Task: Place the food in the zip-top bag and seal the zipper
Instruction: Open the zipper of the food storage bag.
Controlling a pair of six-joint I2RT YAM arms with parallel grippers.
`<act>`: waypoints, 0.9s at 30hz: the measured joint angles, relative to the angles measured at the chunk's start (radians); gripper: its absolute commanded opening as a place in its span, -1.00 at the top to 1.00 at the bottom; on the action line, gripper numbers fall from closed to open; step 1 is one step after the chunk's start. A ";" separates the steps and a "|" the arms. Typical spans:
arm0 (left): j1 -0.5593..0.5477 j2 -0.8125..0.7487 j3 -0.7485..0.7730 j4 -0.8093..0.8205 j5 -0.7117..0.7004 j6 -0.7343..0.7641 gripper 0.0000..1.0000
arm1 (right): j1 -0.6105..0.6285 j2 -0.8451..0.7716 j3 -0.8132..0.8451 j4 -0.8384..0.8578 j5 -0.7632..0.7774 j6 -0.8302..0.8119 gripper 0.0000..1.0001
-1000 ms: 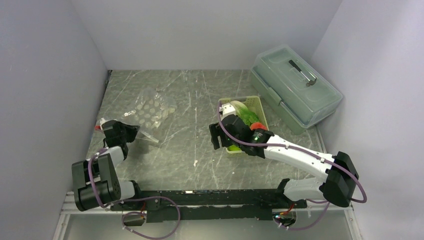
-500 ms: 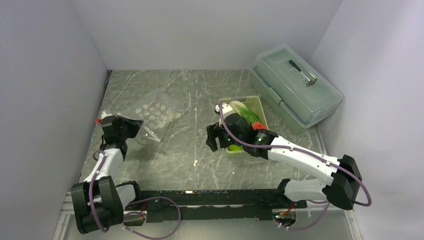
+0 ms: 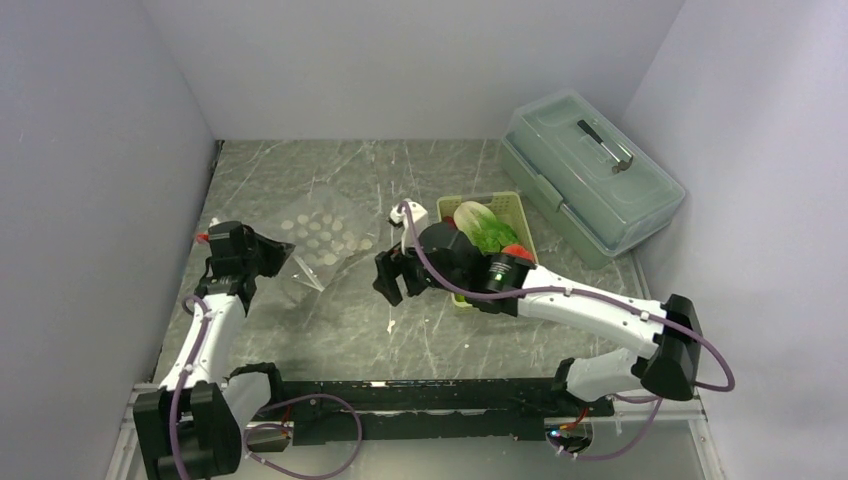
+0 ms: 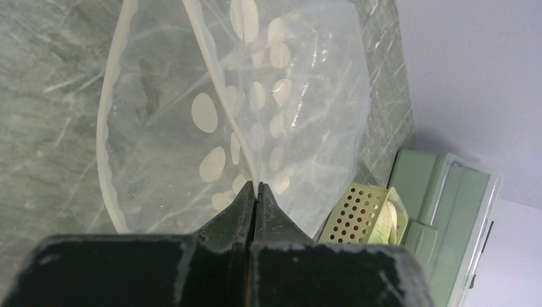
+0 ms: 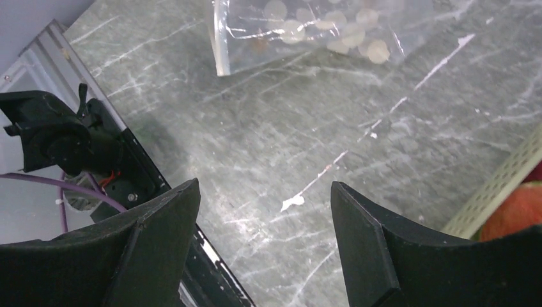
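Note:
The zip-top bag [image 3: 322,238] is a clear pouch with pale spots, lying left of centre. My left gripper [image 3: 272,256] is shut on its mouth edge. In the left wrist view the black tips [image 4: 257,187] pinch one side of the whitish zipper [image 4: 211,70], and the mouth gapes with the other side [image 4: 102,137] bowed away. My right gripper [image 3: 394,284] hovers open between bag and basket, with nothing between its fingers [image 5: 263,187]. The bag [image 5: 307,25] lies ahead of it. The food sits in the basket: lettuce [image 3: 486,228], a red piece [image 3: 518,251] and an orange-red ball [image 5: 521,211].
A pale green slotted basket [image 3: 516,206] stands right of centre, its perforated wall [image 4: 358,214] seen past the bag. A large translucent lidded box [image 3: 592,172] is at the back right. Grey walls close in on the left, back and right. The arm-base rail [image 3: 420,400] runs along the near edge.
My right gripper has swung left from over the basket to the table near the bag. My left arm has risen, carrying the bag's pinched edge higher.

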State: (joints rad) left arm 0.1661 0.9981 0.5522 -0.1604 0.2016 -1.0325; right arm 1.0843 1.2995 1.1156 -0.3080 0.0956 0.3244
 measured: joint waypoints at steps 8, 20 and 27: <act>-0.087 -0.073 0.095 -0.174 -0.104 -0.068 1.00 | 0.054 0.145 0.118 0.001 0.053 -0.013 -0.56; -0.148 -0.078 0.172 -0.354 -0.171 -0.091 1.00 | 0.130 0.316 0.325 -0.026 0.138 -0.038 -0.54; -0.170 -0.096 0.236 -0.428 -0.173 -0.077 1.00 | 0.144 0.391 0.388 -0.052 0.140 -0.057 -0.52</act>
State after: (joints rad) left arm -0.0040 0.9024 0.7879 -0.5880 0.0288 -1.1095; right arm 1.2282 1.6909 1.5032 -0.3599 0.2352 0.2676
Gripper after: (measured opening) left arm 0.013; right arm 0.766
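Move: The zipper's free near end lies about 13 cm left of the right hand, roughly 8 cm ahead and some 14 cm below. The bag's dotted body is about 13 cm to the right hand's left and 19 cm ahead, close to the table; the food basket is about 20 cm to its right and 15 cm ahead. From the left hand, which already grips one zipper lip, that free end is about 4 cm back, 5 cm right and 6 cm below. Sweeping left at nearly constant height, the right hand travels about 10 cm towards the zipper's free end, fingers wide open and the wrist hardly turning. Meanwhile the left hand keeps its pinch on the zipper lip and lifts it about 5 cm, drawing it some 3 cm back and slightly right, towards the incoming hand. ##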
